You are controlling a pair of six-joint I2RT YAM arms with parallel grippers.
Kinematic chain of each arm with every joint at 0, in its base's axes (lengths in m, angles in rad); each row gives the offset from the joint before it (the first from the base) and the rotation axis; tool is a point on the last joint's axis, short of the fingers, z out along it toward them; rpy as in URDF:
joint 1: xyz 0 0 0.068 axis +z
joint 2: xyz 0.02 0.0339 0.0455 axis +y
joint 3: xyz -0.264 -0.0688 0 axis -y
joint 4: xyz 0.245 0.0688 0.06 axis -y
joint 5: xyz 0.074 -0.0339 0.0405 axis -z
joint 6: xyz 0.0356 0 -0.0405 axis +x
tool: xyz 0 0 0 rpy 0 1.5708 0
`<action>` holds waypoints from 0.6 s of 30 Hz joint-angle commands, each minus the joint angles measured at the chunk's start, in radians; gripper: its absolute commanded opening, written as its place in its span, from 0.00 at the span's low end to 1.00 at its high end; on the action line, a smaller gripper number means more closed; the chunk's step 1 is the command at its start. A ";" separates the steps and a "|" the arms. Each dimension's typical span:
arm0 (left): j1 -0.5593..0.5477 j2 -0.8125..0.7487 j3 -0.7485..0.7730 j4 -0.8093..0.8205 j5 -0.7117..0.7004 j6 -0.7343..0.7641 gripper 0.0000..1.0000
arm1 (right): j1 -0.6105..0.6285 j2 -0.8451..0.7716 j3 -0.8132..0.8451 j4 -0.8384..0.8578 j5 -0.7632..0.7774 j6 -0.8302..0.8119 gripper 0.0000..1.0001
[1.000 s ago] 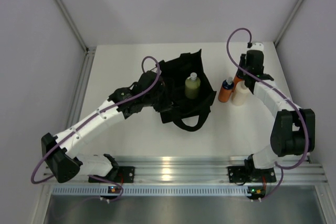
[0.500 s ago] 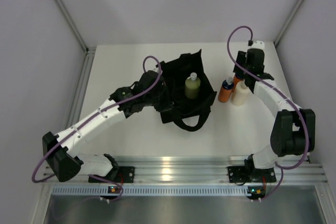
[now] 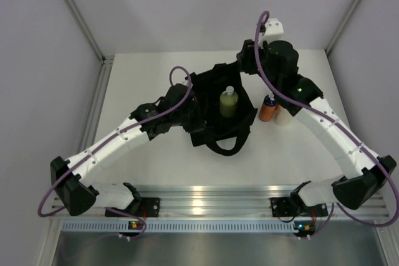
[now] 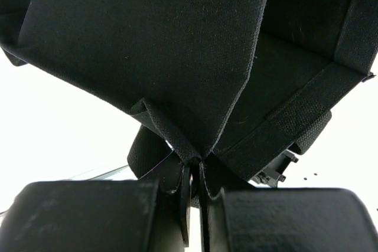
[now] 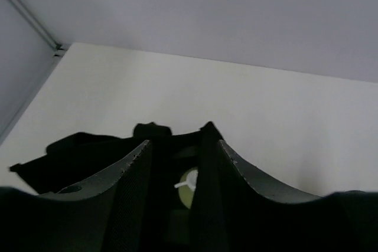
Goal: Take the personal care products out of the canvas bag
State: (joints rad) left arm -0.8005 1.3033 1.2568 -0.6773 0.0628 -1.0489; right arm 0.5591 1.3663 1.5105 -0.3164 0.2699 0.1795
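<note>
The black canvas bag [image 3: 215,130] sits mid-table with its mouth open, and a pale yellow-green bottle [image 3: 228,104] with a white cap stands inside it. My left gripper [image 3: 189,109] is shut on a fold of the bag's left edge [image 4: 195,153]. Right of the bag stand an orange bottle [image 3: 268,110] with a blue cap and a cream-white bottle [image 3: 285,117], partly hidden by my right arm. My right gripper [image 3: 245,60] hovers over the bag's far right corner, open and holding nothing. In the right wrist view the yellow-green bottle [image 5: 188,188] shows between the fingers [image 5: 133,172].
White walls with metal corner posts [image 3: 75,14] close in the tabletop at the back and sides. A loop handle [image 3: 225,147] of the bag lies toward the near side. The aluminium rail [image 3: 206,200] with both arm bases runs along the near edge.
My right gripper let go of an orange bottle beside the others, opened, and swung up and left to the bag's far corner. The left gripper kept its hold on the bag.
</note>
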 commanded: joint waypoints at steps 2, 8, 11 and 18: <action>-0.006 0.004 0.024 0.016 0.002 -0.016 0.00 | 0.102 0.002 0.080 -0.145 0.046 0.038 0.45; -0.006 0.010 0.024 0.016 -0.001 -0.022 0.00 | 0.254 0.069 0.116 -0.216 0.176 0.227 0.44; -0.006 0.017 0.029 0.015 0.000 -0.028 0.00 | 0.295 0.125 0.120 -0.236 0.305 0.327 0.45; -0.006 0.014 0.030 0.018 -0.012 -0.036 0.00 | 0.297 0.240 0.192 -0.303 0.408 0.457 0.48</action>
State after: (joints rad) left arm -0.8009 1.3075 1.2572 -0.6773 0.0589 -1.0714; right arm 0.8490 1.5898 1.6218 -0.5659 0.5678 0.5369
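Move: The green pump bottle stands in the open bag, roughly 4 cm to the right hand's left, level with it fore and aft, its middle nearly 30 cm below. On the table at that depth, the nearer orange bottle is about 13 cm to the hand's right and 2 cm back, the cream bottle some 20 cm right and 3 cm back. From the left hand, the green bottle lies about 15 cm ahead, 11 cm right and 14 cm below. Swing the right gripper left over the open bag by about 9 cm, drawing it back a little at first, then sink it some 10 cm towards the green pump bottle while easing slightly forward again. Tip its fingers down by roughly 15 degrees and leave them half open; keep the left gripper still, pinching the bag's edge. ##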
